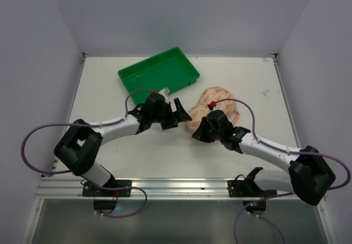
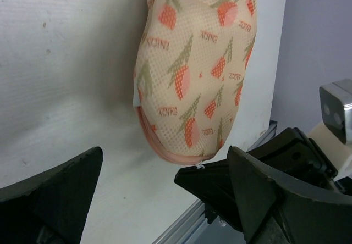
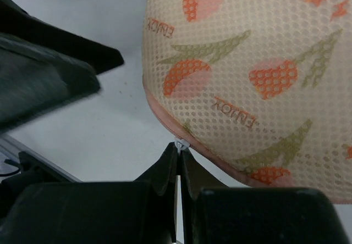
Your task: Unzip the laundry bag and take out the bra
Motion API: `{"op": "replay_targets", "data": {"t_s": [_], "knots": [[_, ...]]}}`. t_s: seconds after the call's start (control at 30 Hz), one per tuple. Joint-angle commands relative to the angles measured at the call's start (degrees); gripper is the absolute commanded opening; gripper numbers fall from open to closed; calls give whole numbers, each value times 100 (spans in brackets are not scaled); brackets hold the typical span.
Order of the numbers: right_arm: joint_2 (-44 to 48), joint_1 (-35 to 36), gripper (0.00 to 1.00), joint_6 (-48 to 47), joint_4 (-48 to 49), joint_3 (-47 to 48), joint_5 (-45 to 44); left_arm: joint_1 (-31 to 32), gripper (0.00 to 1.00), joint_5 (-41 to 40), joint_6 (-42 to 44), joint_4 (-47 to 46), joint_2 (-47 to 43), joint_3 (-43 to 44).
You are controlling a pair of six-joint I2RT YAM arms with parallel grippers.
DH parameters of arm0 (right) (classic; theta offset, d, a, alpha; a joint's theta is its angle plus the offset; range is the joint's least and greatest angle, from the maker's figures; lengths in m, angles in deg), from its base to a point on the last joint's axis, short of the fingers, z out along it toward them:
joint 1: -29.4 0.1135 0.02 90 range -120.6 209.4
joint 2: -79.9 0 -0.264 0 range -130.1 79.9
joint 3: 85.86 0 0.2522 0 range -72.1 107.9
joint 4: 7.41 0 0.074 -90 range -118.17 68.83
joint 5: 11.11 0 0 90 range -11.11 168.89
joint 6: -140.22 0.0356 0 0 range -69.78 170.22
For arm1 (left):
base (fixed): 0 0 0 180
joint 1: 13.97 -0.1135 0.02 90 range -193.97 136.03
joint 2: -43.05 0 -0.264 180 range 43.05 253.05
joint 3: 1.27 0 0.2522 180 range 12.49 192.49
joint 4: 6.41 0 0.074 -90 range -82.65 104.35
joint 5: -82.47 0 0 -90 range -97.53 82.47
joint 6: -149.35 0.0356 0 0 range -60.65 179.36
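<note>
The laundry bag [image 1: 219, 102] lies zipped shut on the white table, cream mesh with an orange tulip print and pink zip trim. In the right wrist view the bag [image 3: 258, 68] fills the upper right, and my right gripper [image 3: 180, 151] is shut on its small white zip pull [image 3: 180, 144] at the near edge. My left gripper [image 1: 175, 115] stands wide open just left of the bag [image 2: 192, 62], its fingers apart and holding nothing. The left wrist view also shows the zip pull [image 2: 199, 166] at the tip of the right gripper's fingers [image 2: 220, 184]. The bra is hidden.
A green plastic tray [image 1: 132, 77] sits at the back left of the table, behind the left gripper. The table's metal front rail [image 1: 165, 186] runs along the near edge by both arm bases. Grey walls enclose the table on three sides.
</note>
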Motion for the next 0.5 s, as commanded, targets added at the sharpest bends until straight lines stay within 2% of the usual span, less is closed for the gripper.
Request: {"op": "replay_targets", "data": {"t_s": [0.0,0.17,0.27,0.3,0.37,0.4,0.47], "knots": [[-252,1,0,-146,680,372,271,251,96,-37,-572,-510,59,-173],[-454,1,0,-234,689,495,342,445,85,-177,-616,-660,585,125],[-472,1,0,-260,689,504,351,454,67,-194,-616,-625,806,301],[-455,1,0,-269,689,495,316,454,51,-299,-616,-625,824,319],[-350,1,0,-269,585,425,263,437,30,-388,-546,-529,798,319],[-288,-7,0,-260,532,373,237,419,12,-449,-502,-476,789,337],[-42,-16,0,-252,304,180,70,314,0,-441,-362,-283,754,346]]}}
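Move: Just beneath the open left fingers lies the laundry bag's near-left edge, about 2 cm back, 3 cm to the right and 4 cm down. From the left hand the zip pull, already pinched in the right fingers, sits some 5 cm back, 4 cm right and 3 cm lower; the bag's middle is about 9 cm ahead, 13 cm right, 7 cm below. For the right hand that edge is roughly 3 cm ahead, 1 cm left and 1 cm lower. Sinking about 4 cm while drifting some 3 cm right and slightly back, the left hand brings its open fingers down around the bag's near-left edge, shuts them to pinch the fabric beside the right fingertips, and begins to lift. The right hand, its grip on the zip pull kept, eases about 2 cm left and a little forward, then holds there. ##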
